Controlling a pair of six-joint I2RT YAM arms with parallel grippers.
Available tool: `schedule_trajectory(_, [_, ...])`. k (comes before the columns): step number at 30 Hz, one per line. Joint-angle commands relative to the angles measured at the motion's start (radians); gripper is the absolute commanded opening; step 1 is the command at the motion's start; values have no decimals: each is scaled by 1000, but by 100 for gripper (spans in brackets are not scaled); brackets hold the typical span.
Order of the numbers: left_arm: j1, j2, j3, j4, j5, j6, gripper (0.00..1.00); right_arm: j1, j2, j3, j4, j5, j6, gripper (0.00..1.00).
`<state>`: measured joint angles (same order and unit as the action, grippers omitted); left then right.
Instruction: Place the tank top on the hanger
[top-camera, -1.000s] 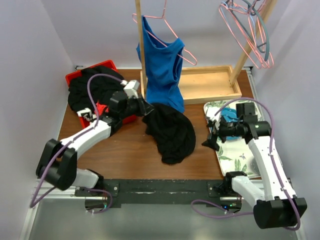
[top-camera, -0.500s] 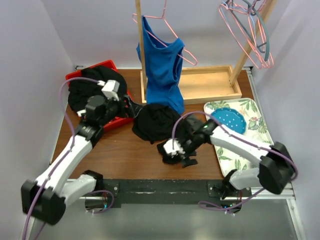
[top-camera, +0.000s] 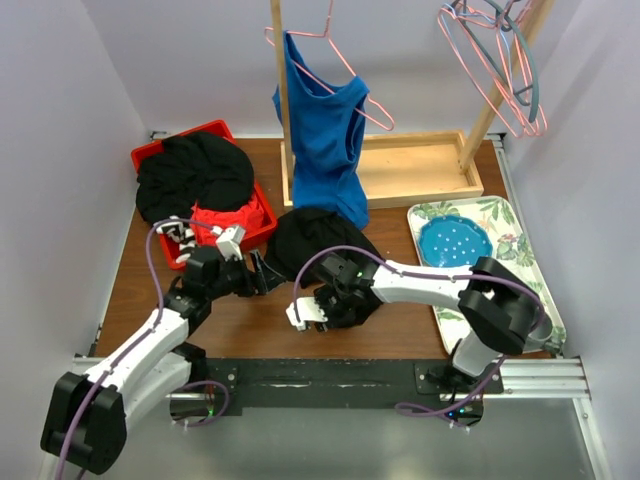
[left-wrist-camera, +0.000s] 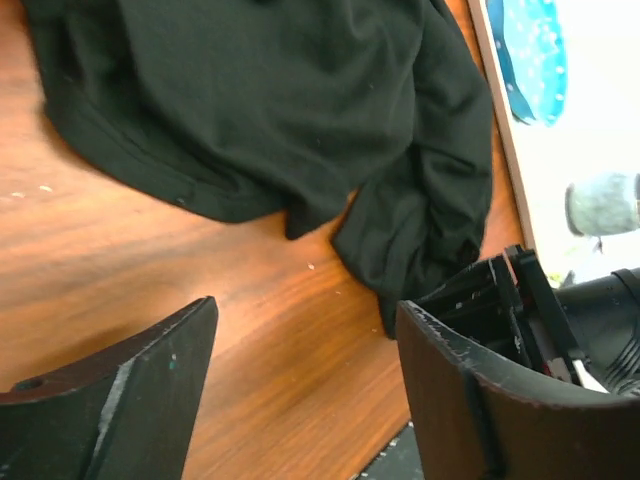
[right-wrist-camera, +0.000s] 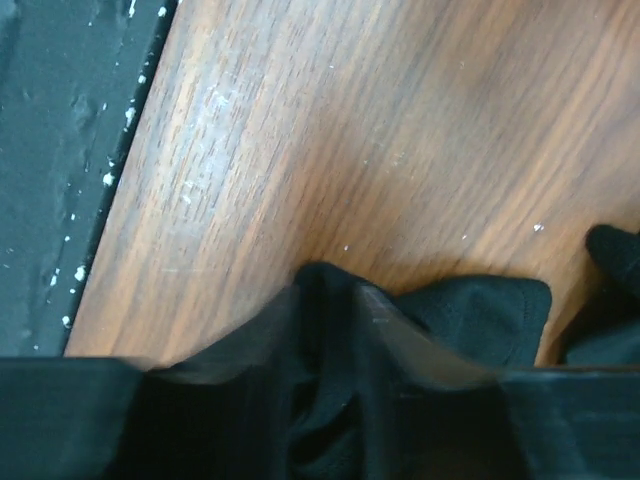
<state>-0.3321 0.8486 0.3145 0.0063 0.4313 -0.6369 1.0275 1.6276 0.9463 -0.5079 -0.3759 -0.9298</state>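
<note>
The black tank top (top-camera: 315, 235) lies bunched on the brown table, below the hanging blue top. My right gripper (top-camera: 318, 305) reaches across to its near end and is shut on a fold of the fabric; in the right wrist view the gripper (right-wrist-camera: 335, 290) pinches the tank top (right-wrist-camera: 480, 310). My left gripper (top-camera: 265, 272) is open and empty just left of the tank top, low over the wood (left-wrist-camera: 300, 380), with the tank top (left-wrist-camera: 300, 100) ahead of it. Thin pink wire hangers (top-camera: 490, 75) hang with a teal one on the slanted rod at top right.
A red bin (top-camera: 255, 232) at the back left holds a black garment heap (top-camera: 190, 175). A blue tank top (top-camera: 325, 140) hangs on a pink hanger by a wooden post (top-camera: 283, 100). A wooden tray (top-camera: 420, 170) and a floral tray (top-camera: 500, 290) with a blue dish (top-camera: 455, 240) are at the right.
My right arm has swung from the floral tray to the tank top's near end and closed on it. My left gripper has drawn back toward the near edge. The tank top is more bunched.
</note>
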Motion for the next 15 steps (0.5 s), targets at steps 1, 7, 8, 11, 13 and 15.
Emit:
schedule_trajectory(1, [-34, 30, 0, 170, 64, -63, 75, 3, -60, -9, -12, 40, 2, 13])
schedule_trajectory(7, [-238, 154, 53, 213, -19, -41, 75, -61, -201, 11, -204, -50, -18, 0])
schedule_trajectory(8, [-280, 197, 64, 213, -43, -38, 75, -87, -242, 22, -263, -69, -17, 0])
schedule_trajectory(11, [-344, 271, 115, 204, -109, -9, 75, -191, -313, 68, -396, -121, -43, 0])
schedule_trajectory(13, [-372, 308, 153, 207, -129, -3, 75, -257, -356, 59, -431, -144, -53, 0])
schedule_trajectory(15, [-415, 371, 188, 201, -166, 8, 74, -321, -418, 33, -445, -181, -60, 0])
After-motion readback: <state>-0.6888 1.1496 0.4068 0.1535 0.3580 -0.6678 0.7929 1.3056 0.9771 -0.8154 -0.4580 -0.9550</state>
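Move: A near-edge fold of the black tank top is already between my right fingers, about 1 cm below the hand point; its main body spreads some 12 cm ahead and 2 cm left, and the blue plate is roughly 25 cm right and 11 cm ahead. For my left hand, the loose near flap lies about 12 cm right, 3 cm back and 8 cm below; the red bin is some 14 cm left and 16 cm ahead. My right fingers finish closing and pinch the fold, then I lift it about 8 cm while carrying it some 7 cm right, away from the left hand. Meanwhile I bring my left hand right, drawing it back a little and sinking slightly, towards the loose flap, turning clockwise some 15 degrees with the fingers still open and short of the cloth. ##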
